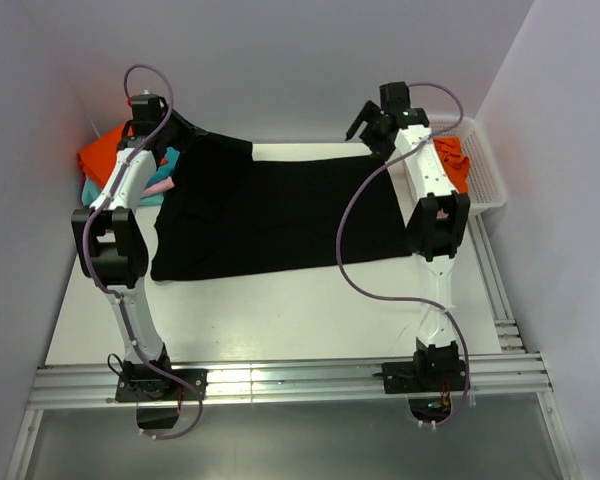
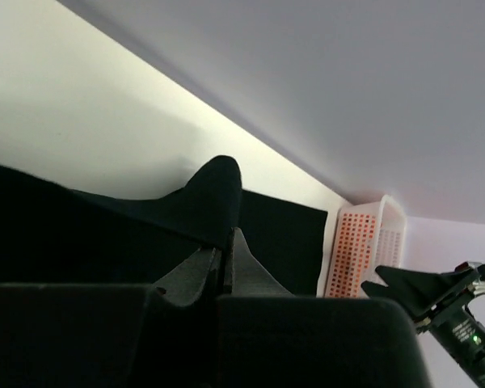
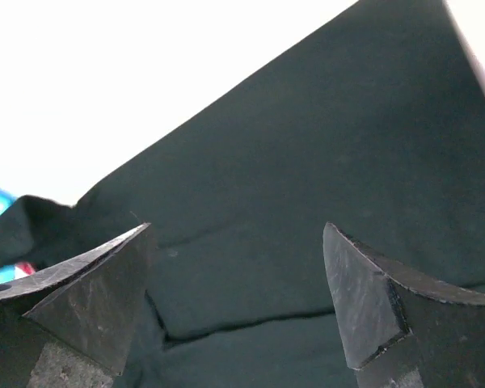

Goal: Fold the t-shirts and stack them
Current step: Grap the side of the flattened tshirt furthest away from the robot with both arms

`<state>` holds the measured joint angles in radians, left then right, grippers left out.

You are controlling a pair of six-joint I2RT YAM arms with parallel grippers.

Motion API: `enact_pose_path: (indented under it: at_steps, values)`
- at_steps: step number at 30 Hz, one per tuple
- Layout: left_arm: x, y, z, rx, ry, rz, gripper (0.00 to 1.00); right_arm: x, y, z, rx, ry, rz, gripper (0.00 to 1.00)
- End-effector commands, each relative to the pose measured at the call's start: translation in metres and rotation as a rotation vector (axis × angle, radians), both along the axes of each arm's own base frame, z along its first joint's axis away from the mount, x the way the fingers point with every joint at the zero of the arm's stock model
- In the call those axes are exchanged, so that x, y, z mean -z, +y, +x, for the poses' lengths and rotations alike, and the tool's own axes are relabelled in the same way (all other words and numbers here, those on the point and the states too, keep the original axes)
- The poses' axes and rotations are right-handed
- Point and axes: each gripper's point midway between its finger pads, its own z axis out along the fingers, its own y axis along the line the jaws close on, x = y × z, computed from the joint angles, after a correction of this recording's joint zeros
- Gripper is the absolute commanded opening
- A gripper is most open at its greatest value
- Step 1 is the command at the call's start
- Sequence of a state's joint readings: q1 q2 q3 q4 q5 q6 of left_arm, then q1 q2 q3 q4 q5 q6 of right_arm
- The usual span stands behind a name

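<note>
The large black t-shirt lies spread across the white table. My left gripper is shut on the shirt's far left corner and holds it lifted; in the left wrist view the cloth peaks up from between the closed fingers. My right gripper is open and empty above the shirt's far right edge; the right wrist view shows the black cloth below its spread fingertips. An orange shirt, a teal one and a pink one are piled at the far left.
A white lattice basket with an orange shirt in it stands at the far right; it also shows in the left wrist view. Grey walls close in the back and sides. Metal rails run along the near edge.
</note>
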<state>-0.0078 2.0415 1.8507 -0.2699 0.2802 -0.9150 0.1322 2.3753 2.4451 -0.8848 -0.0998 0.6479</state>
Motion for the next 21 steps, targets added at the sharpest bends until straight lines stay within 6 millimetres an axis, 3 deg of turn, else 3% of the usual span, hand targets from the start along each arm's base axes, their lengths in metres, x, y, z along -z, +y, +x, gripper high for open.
enact_pose_path:
  at_steps: [1, 2, 5, 7, 8, 11, 12, 18, 21]
  values:
    - [-0.012, -0.005, -0.005, 0.05, -0.031, 0.019, 0.0, 0.044, -0.041, -0.007, 0.121, 0.128, 0.055, 0.91]
    - [-0.013, -0.005, -0.006, 0.052, -0.032, 0.023, 0.0, 0.04, -0.046, 0.0, 0.143, 0.085, 0.069, 0.91]
    - [-0.019, -0.006, -0.01, 0.067, -0.042, 0.032, 0.0, 0.083, -0.067, -0.008, 0.186, 0.168, 0.014, 0.91]
    - [-0.019, -0.008, -0.014, 0.079, -0.036, 0.032, 0.0, 0.084, -0.072, 0.001, 0.198, 0.162, -0.009, 0.9]
    - [-0.024, -0.009, -0.018, 0.085, -0.046, 0.031, 0.0, 0.099, -0.073, 0.001, 0.204, 0.191, -0.013, 0.9]
    - [-0.028, -0.012, -0.03, 0.109, -0.05, 0.021, 0.0, 0.087, -0.073, 0.023, 0.222, 0.102, 0.02, 0.89]
    - [-0.02, -0.013, -0.035, 0.111, -0.03, 0.021, 0.0, 0.09, -0.074, 0.025, 0.229, 0.093, 0.025, 0.89]
    - [-0.007, -0.01, -0.063, 0.116, 0.01, 0.055, 0.0, 0.064, -0.074, 0.057, 0.283, -0.031, 0.09, 0.88]
    - [-0.006, -0.011, -0.074, 0.122, 0.018, 0.05, 0.0, 0.075, -0.068, 0.061, 0.304, -0.022, 0.121, 0.86]
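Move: My open right hand is going for the t-shirt's far right corner, about 11 cm ahead, 6 cm to its right and 14 cm below. The white basket stands some 22 cm to this hand's right, 6 cm ahead and 12 cm lower. My left hand already holds the shirt's lifted far left part. From it the same corner is roughly 47 cm to the right, 10 cm ahead and 20 cm down, and the folded pile is 18 cm left, 5 cm ahead, 15 cm down. I drop my right hand about 8 cm while swinging it some 6 cm right, then ease it forward about 5 cm over the cloth towards the shirt's far right corner, fingers still wide open, wrist turning a little clockwise. With my left fingers still shut on the far left part, I draw that cloth back about 6 cm and down 3 cm, speeding up late and tipping the hand slightly down. ##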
